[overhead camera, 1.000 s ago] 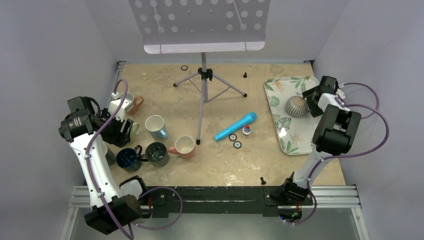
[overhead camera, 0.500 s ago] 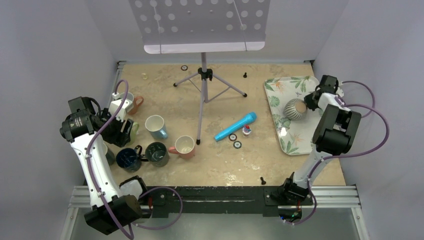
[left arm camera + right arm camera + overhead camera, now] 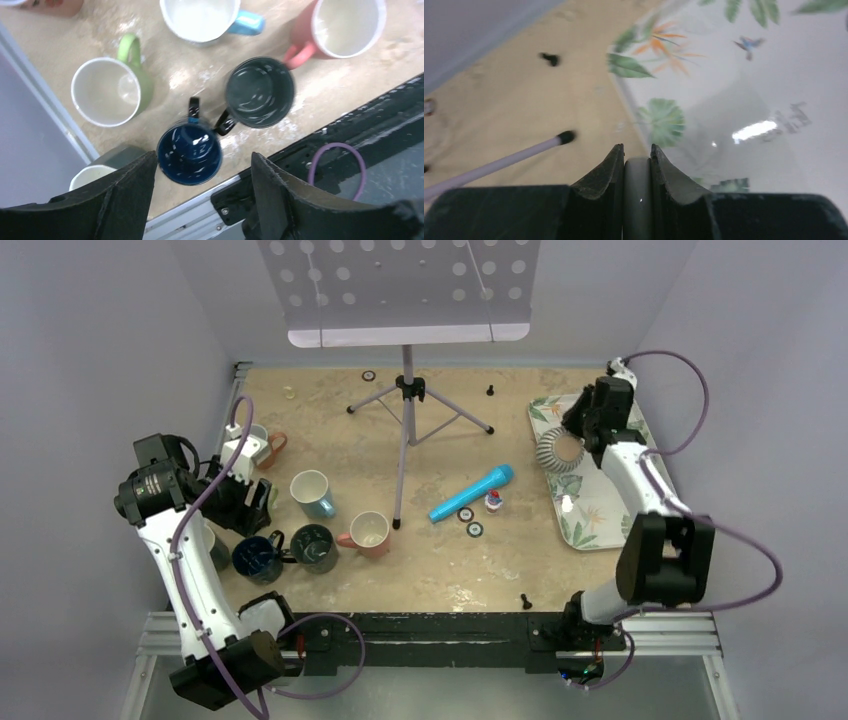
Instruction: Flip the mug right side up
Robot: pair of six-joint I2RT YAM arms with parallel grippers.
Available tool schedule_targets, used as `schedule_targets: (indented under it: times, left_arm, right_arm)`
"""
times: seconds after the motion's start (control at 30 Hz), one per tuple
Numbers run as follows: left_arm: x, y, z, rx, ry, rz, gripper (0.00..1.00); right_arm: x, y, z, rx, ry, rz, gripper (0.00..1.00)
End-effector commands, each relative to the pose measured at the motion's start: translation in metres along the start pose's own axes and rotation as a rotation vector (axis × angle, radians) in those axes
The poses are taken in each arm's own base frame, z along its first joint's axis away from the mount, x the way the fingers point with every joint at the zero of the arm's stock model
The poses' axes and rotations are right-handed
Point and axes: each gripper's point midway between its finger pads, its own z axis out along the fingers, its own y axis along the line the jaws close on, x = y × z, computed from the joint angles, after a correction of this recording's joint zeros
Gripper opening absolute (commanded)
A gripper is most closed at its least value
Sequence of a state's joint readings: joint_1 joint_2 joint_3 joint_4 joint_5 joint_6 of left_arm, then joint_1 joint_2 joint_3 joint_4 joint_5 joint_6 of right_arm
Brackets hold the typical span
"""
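The mug [image 3: 557, 451] is grey and ribbed. It hangs tilted over the left edge of the floral tray [image 3: 592, 512], with its mouth turned mostly down. My right gripper [image 3: 585, 426] reaches in from the right and is shut on its handle. In the right wrist view the grey handle [image 3: 637, 192] is pinched between the two fingers of the right gripper [image 3: 637, 152], with the tray [image 3: 744, 90] below. My left gripper [image 3: 250, 502] hovers open over the cluster of mugs at the left. In the left wrist view the left gripper [image 3: 204, 159] holds nothing.
Several upright mugs stand at the left: green [image 3: 106, 91], white with a blue handle [image 3: 201, 18], pink [image 3: 350, 26], dark grey [image 3: 259, 92] and dark blue [image 3: 189, 154]. A music stand [image 3: 405, 390] occupies the back centre. A blue microphone [image 3: 472, 492] lies mid-table.
My right gripper closed on the mug's handle, then lifted the mug off the tray and swung it back and left, tipping it a little, still mostly upside down. The left arm barely moved.
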State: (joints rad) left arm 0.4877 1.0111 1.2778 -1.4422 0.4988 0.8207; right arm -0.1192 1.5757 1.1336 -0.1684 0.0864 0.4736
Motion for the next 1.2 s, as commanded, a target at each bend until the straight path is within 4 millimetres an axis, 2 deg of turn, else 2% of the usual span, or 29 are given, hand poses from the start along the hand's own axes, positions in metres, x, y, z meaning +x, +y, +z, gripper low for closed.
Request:
schedule_targets:
  times: [0.0, 0.1, 0.23, 0.33, 0.47, 0.6, 0.77, 0.93, 1.03, 1.17]
  left_arm:
    - [-0.035, -0.049, -0.024, 0.188, -0.177, 0.053, 0.75]
    - [-0.055, -0.073, -0.038, 0.297, -0.263, 0.038, 0.78]
    - [-0.084, -0.104, -0.057, 0.461, -0.382, 0.007, 0.85]
    - [-0.105, -0.131, -0.069, 0.603, -0.431, 0.018, 0.87]
    - [-0.124, -0.167, -0.090, 0.776, -0.467, 0.078, 0.88]
    - [-0.141, -0.191, -0.120, 0.888, -0.522, 0.112, 0.89]
    - [-0.162, -0.212, -0.136, 0.993, -0.577, 0.092, 0.91]
    - [-0.174, -0.232, -0.137, 1.049, -0.583, 0.107, 0.92]
    - [-0.183, -0.234, -0.137, 1.061, -0.580, 0.085, 0.92]
    - [-0.186, -0.237, -0.141, 1.079, -0.586, 0.107, 0.90]
  right_arm:
    - [-0.081, 0.066, -0.093, -0.215, -0.370, -0.080, 0.00]
    - [-0.089, 0.090, -0.142, -0.327, -0.450, -0.107, 0.00]
    - [-0.095, 0.110, -0.210, -0.451, -0.552, -0.131, 0.00]
    - [-0.096, 0.130, -0.275, -0.626, -0.624, -0.149, 0.00]
    - [-0.075, 0.162, -0.355, -0.948, -0.643, -0.170, 0.00]
    - [-0.052, 0.186, -0.411, -1.207, -0.598, -0.102, 0.00]
    - [-0.030, 0.226, -0.466, -1.495, -0.513, 0.028, 0.00]
    - [-0.016, 0.271, -0.519, -1.690, -0.471, 0.122, 0.00]
    - [-0.009, 0.293, -0.539, -1.748, -0.454, 0.167, 0.00]
    - [-0.005, 0.317, -0.548, -1.784, -0.432, 0.214, 0.00]
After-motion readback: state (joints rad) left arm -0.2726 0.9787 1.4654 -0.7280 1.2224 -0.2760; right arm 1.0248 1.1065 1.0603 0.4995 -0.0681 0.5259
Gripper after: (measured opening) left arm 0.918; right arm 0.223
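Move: At the right hand the striped mug, pinched by its handle, hangs upside down, its middle about 6 cm back, 2 cm left and 3 cm below. The left gripper is some 72 cm left, 27 cm back and perhaps 7 cm higher; the pink mug lies 49 cm left, 22 cm back, 11 cm down. From the left hand the striped mug is about 70 cm right, 21 cm ahead, 10 cm down; the navy mug sits below, 3 cm left and 2 cm back. Swinging in together, both hands head for the space over the pink mug. The right keeps its pinch on the handle, rising first, then sweeping left while drawing back (about 40 cm left, 32 up, 28 back), rolling over until its fingers point left. The empty left hand goes some 24 cm right and 21 up, slightly back, levelling to point right and opening wider towards the striped mug. ##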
